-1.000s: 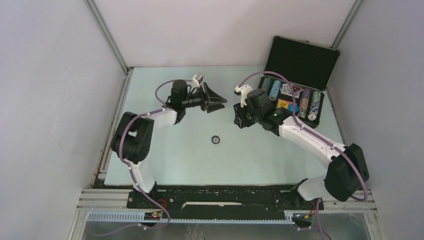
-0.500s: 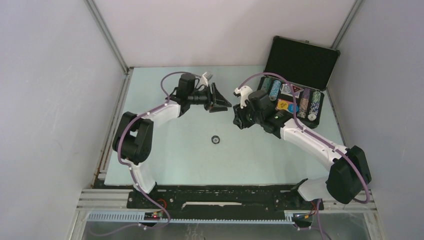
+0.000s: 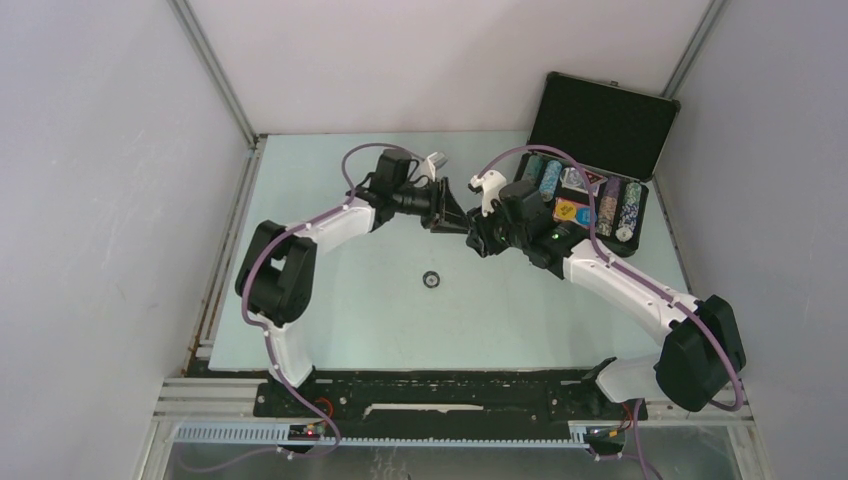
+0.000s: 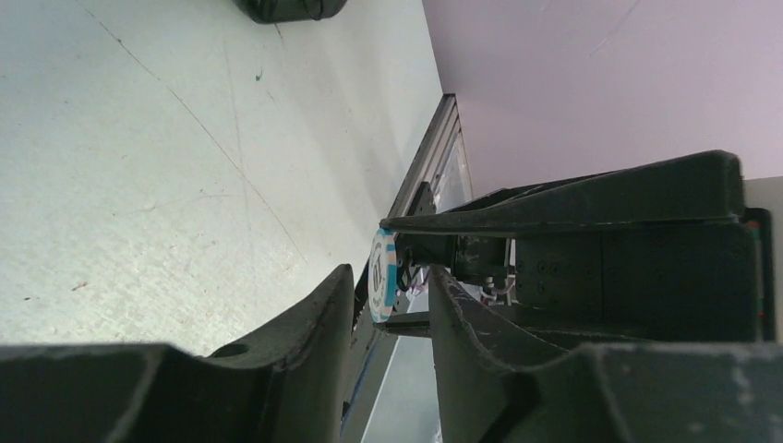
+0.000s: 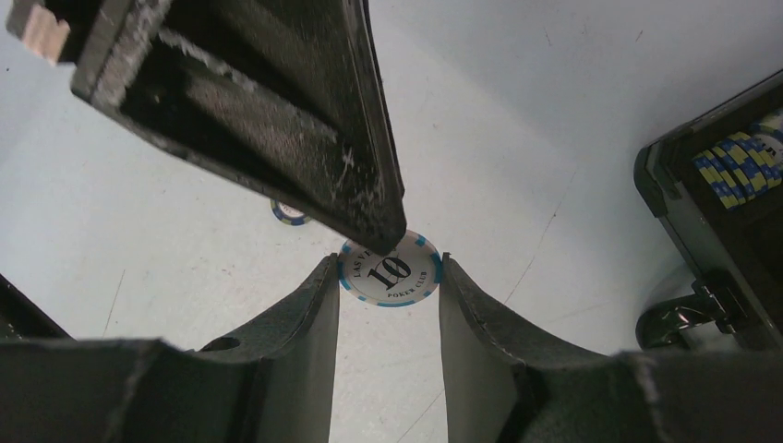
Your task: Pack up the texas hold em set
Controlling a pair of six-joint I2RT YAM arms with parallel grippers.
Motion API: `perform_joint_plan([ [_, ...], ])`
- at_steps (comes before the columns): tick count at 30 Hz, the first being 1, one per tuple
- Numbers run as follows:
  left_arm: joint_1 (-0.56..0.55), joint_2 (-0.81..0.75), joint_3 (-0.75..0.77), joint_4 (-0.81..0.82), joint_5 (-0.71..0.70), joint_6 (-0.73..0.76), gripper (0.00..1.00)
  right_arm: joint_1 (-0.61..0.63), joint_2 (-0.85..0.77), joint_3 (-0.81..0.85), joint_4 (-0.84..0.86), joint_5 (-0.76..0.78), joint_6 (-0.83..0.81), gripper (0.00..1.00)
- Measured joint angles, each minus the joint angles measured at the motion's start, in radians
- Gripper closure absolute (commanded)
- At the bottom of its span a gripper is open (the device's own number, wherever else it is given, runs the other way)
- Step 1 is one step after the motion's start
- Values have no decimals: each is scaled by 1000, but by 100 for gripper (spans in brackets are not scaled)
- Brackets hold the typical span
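Note:
A white poker chip (image 5: 389,269) with blue edge marks and a "10" sits pinched flat between the fingertips of my right gripper (image 5: 389,263), which is shut on it. My left gripper (image 4: 390,277) meets it tip to tip at mid-table, and its open jaws straddle the same chip (image 4: 383,275) edge-on with a gap on each side. From above, the left gripper (image 3: 452,212) and the right gripper (image 3: 478,232) touch noses. The black silver-trimmed case (image 3: 603,122) stands open at the back right, with rows of chips (image 3: 610,205) in it.
A small round disc (image 3: 431,279) lies loose on the pale table in front of the grippers. The case's corner and latch (image 5: 683,212) sit close to the right of my right gripper. Grey walls enclose the table on three sides.
My left arm has swung right until its gripper meets the right one, and its jaws have narrowed around the chip. The right arm has barely moved.

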Motion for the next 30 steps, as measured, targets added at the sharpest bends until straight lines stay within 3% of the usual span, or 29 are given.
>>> perform_joint_plan([
  [24,-49,13,80,-215,-8,166,79,6,-7,-1,-8,-3,-8,62],
  [30,-56,13,95,-254,-32,203,97,8,-9,-1,-14,-5,-8,60],
])
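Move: The white-and-blue poker chip I'm after is held by its edges in my right fingertips, about level with that hand's point. From my left hand it lies some 2 cm back, 2 cm to the right and 1 cm lower. The dark chip on the table is about 4 cm back, 7 cm left and 17 cm below my left hand; the open case's tray is roughly 13 cm ahead, 26 cm right and 14 cm down. I close my half-open left fingers steadily over the two faces of the white-and-blue chip until only a narrow gap is left, pinching it, while that hand eases about 2 cm back and a little down towards the chip, turning slightly clockwise and rolling a few degrees. My right hand stays almost still, its fingers keeping the chip by the edges. ##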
